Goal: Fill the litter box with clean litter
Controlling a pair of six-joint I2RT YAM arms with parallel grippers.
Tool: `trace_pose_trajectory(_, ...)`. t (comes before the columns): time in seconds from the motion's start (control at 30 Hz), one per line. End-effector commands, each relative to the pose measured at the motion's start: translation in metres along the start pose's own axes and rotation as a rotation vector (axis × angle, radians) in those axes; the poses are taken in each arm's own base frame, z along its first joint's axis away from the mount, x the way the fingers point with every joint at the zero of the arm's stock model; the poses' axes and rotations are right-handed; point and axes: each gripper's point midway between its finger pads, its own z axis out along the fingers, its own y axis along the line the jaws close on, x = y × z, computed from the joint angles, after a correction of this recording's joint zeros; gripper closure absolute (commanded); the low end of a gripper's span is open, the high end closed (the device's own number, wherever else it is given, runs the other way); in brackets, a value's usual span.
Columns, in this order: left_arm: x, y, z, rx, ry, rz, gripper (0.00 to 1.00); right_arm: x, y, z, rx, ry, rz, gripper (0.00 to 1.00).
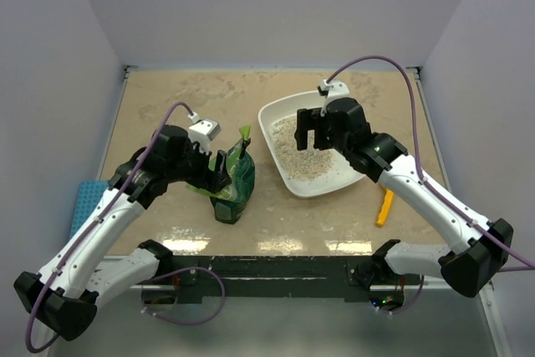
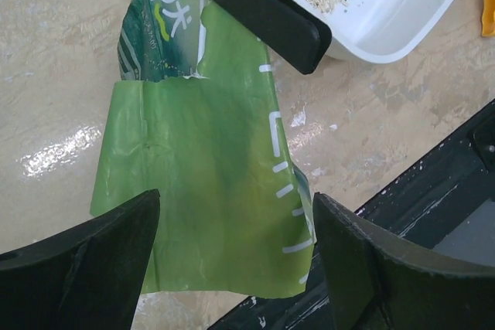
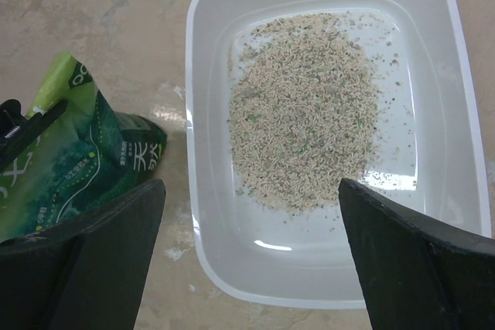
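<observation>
The white litter box [image 1: 324, 191] sits right of centre on the table, with a heap of pale clean litter [image 1: 303, 153] inside. In the right wrist view the litter [image 3: 302, 110] covers the middle of the box [image 3: 203, 214]. My right gripper [image 1: 311, 133] hovers open and empty over the box [image 3: 251, 183]. A crinkled green bag [image 1: 233, 183] stands left of the box. My left gripper [image 1: 219, 175] is open, its jaws spread on either side of the bag's green top flap [image 2: 201, 152]; its midpoint [image 2: 236, 199] lies over the flap. I cannot tell whether it touches the flap.
A yellow tool [image 1: 384, 206] lies on the table right of the box. A blue pad [image 1: 88, 202] lies across the table's left edge. A black rail [image 1: 276, 261] runs along the front edge. White walls enclose the table.
</observation>
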Motion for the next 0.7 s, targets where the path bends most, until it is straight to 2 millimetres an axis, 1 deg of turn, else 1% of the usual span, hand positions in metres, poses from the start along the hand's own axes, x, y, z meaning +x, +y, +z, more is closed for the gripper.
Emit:
trace_pose_trajectory(0.0,-0.017,-0.015,0.004,0.053,-0.067,0.003,0.16,-0.02,0.014,0.0,-0.055,-0.046,0.032,0.01)
trace_pose_trajectory(0.17,-0.016,-0.021,0.012,0.048,-0.052,0.006,0.18,-0.017,0.015,0.006,-0.056,-0.04,0.027,0.02)
trace_pose_trajectory(0.27,-0.008,-0.024,0.023,0.025,-0.024,0.026,0.19,-0.014,0.014,0.009,-0.051,-0.033,0.026,0.01)
trace_pose_trajectory(0.37,-0.002,-0.019,0.031,-0.054,-0.002,0.054,0.21,-0.012,0.015,0.011,-0.053,-0.026,0.023,0.02)
trace_pose_trajectory(0.4,0.0,-0.014,0.033,-0.1,0.0,0.065,0.23,-0.012,0.015,0.011,-0.054,-0.028,0.024,0.01)
trace_pose_trajectory(0.43,0.002,-0.01,0.036,-0.121,0.009,0.068,0.25,-0.011,0.015,0.01,-0.055,-0.027,0.024,0.02)
trace_pose_trajectory(0.47,0.002,-0.008,0.037,-0.136,0.007,0.074,0.31,-0.011,0.015,0.01,-0.057,-0.028,0.022,0.02)
trace_pose_trajectory(0.53,0.005,0.001,0.039,-0.184,0.008,0.087,0.38,-0.01,0.016,0.009,-0.065,-0.029,0.022,0.02)
trace_pose_trajectory(0.57,0.005,0.005,0.04,-0.204,0.009,0.089,0.44,-0.009,0.015,0.009,-0.063,-0.026,0.021,0.02)
trace_pose_trajectory(0.6,0.004,0.01,0.039,-0.233,0.004,0.096,0.46,-0.008,0.015,0.009,-0.065,-0.024,0.017,0.02)
trace_pose_trajectory(0.63,0.008,0.013,0.04,-0.244,0.012,0.103,0.49,-0.006,0.014,0.008,-0.063,-0.022,0.014,0.02)
trace_pose_trajectory(0.67,0.007,0.014,0.041,-0.249,0.005,0.104,0.6,-0.005,0.013,0.008,-0.06,-0.019,0.011,0.01)
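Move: The litter bag's middle is about 3 cm ahead of the left hand, 3 cm to its right and some 9 cm below, with its spread green side under the fingers. The black clip at the bag's top is around 7 cm ahead, 5 cm right and 2 cm lower than the left hand; the litter box is some 16 cm ahead and 21 cm right, 18 cm down. From the right hand, the bag is about 17 cm left, 3 cm back and 15 cm below. The left fingers come to straddle the right-hand edge of the bag's green side and begin to squeeze it, closing from wide to about half open. The hand first slides right some 3.5 cm over the bag, then sinks about as far while easing slightly back left and forward, its left side rolling up about 10 degrees. ##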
